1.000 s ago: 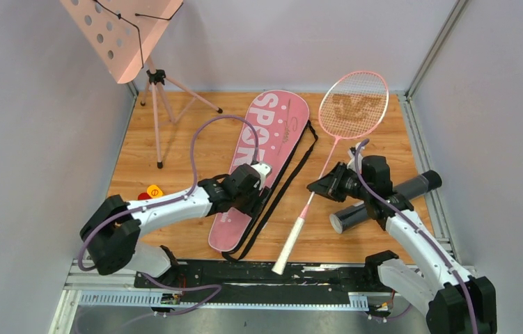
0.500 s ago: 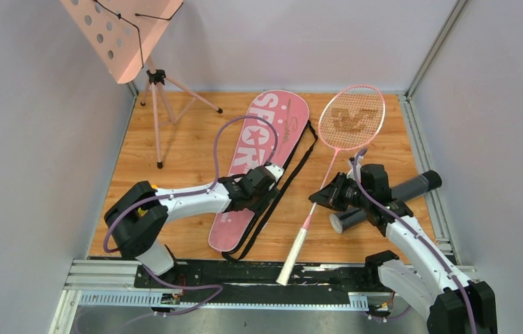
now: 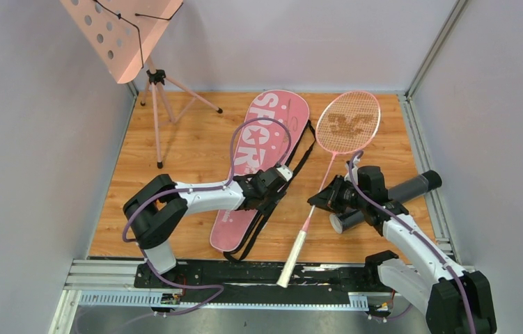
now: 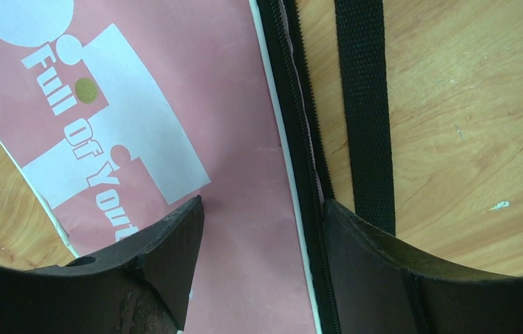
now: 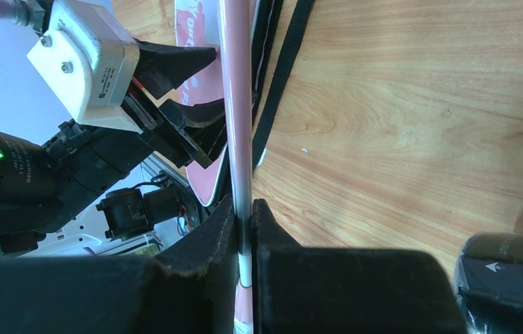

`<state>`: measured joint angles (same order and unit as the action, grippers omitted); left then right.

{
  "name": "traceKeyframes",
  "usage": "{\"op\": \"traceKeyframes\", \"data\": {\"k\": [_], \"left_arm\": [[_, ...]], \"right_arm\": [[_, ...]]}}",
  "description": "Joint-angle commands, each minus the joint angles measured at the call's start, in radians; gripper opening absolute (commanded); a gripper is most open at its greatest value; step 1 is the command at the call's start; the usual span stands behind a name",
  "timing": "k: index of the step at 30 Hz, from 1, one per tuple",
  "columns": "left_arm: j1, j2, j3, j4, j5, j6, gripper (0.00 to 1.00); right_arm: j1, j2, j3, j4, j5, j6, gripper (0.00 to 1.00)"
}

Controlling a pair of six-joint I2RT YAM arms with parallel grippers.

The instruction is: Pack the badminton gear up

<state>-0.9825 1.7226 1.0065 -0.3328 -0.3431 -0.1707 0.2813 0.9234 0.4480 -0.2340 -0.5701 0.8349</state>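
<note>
The long pink racket bag [image 3: 262, 149] lies flat mid-table, its black strap [image 3: 300, 163] trailing along its right side. My left gripper [image 3: 283, 179] hovers open just over the bag's right edge; in the left wrist view its jaws [image 4: 262, 202] straddle the pink cloth [image 4: 237, 174] and the black zip [image 4: 300, 160]. My right gripper [image 3: 316, 199] is shut on the thin shaft of a pink-framed racket [image 3: 347, 123], seen pinched between the jaws [image 5: 244, 212]. The racket's white handle [image 3: 293, 252] points at the near rail. A black tube [image 3: 411, 188] lies behind the right arm.
A pink perforated music stand [image 3: 122, 31] on tripod legs [image 3: 157, 118] occupies the back left corner. Grey walls close in three sides. A metal rail [image 3: 244, 278] runs along the near edge. The left arm's purple cable [image 3: 244, 139] loops above the bag.
The left arm has come down a little at the bag's strap-side edge. The right gripper has carried the racket a little toward the near rail.
</note>
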Motion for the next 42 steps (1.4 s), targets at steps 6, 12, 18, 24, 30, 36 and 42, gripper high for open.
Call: {"op": "traceKeyframes", "data": {"k": [6, 12, 18, 24, 30, 36, 42], "left_arm": [[-0.012, 0.04, 0.037, -0.004, -0.046, -0.012, 0.58], [-0.012, 0.025, 0.028, 0.012, 0.004, -0.031, 0.15], [-0.012, -0.045, 0.03, 0.034, 0.064, -0.076, 0.0], [-0.012, -0.104, 0.057, 0.023, 0.096, -0.127, 0.0], [-0.008, -0.148, 0.065, -0.001, 0.089, -0.162, 0.0], [-0.004, -0.2, 0.062, 0.015, 0.106, -0.173, 0.0], [-0.004, -0.239, 0.061, 0.015, 0.116, -0.17, 0.0]], "right_arm": [[0.005, -0.023, -0.005, 0.088, -0.037, -0.011, 0.0], [0.005, -0.022, -0.026, 0.114, -0.085, 0.015, 0.0], [0.01, 0.015, 0.002, 0.064, -0.115, -0.029, 0.0], [0.014, 0.049, 0.031, 0.013, -0.172, -0.021, 0.0], [0.016, 0.098, 0.035, -0.04, -0.187, -0.022, 0.0], [0.026, 0.121, 0.038, -0.031, -0.222, -0.008, 0.0], [0.065, 0.139, 0.045, -0.027, -0.239, 0.004, 0.0]]}}
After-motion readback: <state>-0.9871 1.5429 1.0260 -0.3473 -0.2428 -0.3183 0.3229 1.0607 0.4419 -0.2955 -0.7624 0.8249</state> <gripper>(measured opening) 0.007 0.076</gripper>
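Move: The left hand hangs low over the bag with its fingers spread around the zipper edge, which is about 1 cm to its right and 1 cm below. The middle of the bag is roughly 10 cm ahead and 3 cm left, and the black strap some 4 cm right. The right hand holds the racket by its shaft. From it the zipper edge at the left fingers lies about 11 cm left, 2 cm ahead and 9 cm below, and the dark tube's middle some 19 cm right, about 1 cm ahead and 7 cm below. The left fingers shut on the bag's zipper edge, pinching it, and then draw it up about 7 cm and some 3 cm to the right, the wrist rolling roughly 15 degrees so that the hand's left side dips. Meanwhile the right hand keeps its grip on the racket shaft and pulls back about 4.5 cm, easing a little left and down while tipping down and turning some 10 degrees counter-clockwise, so that the racket head swings left towards the bag's zipper side. ##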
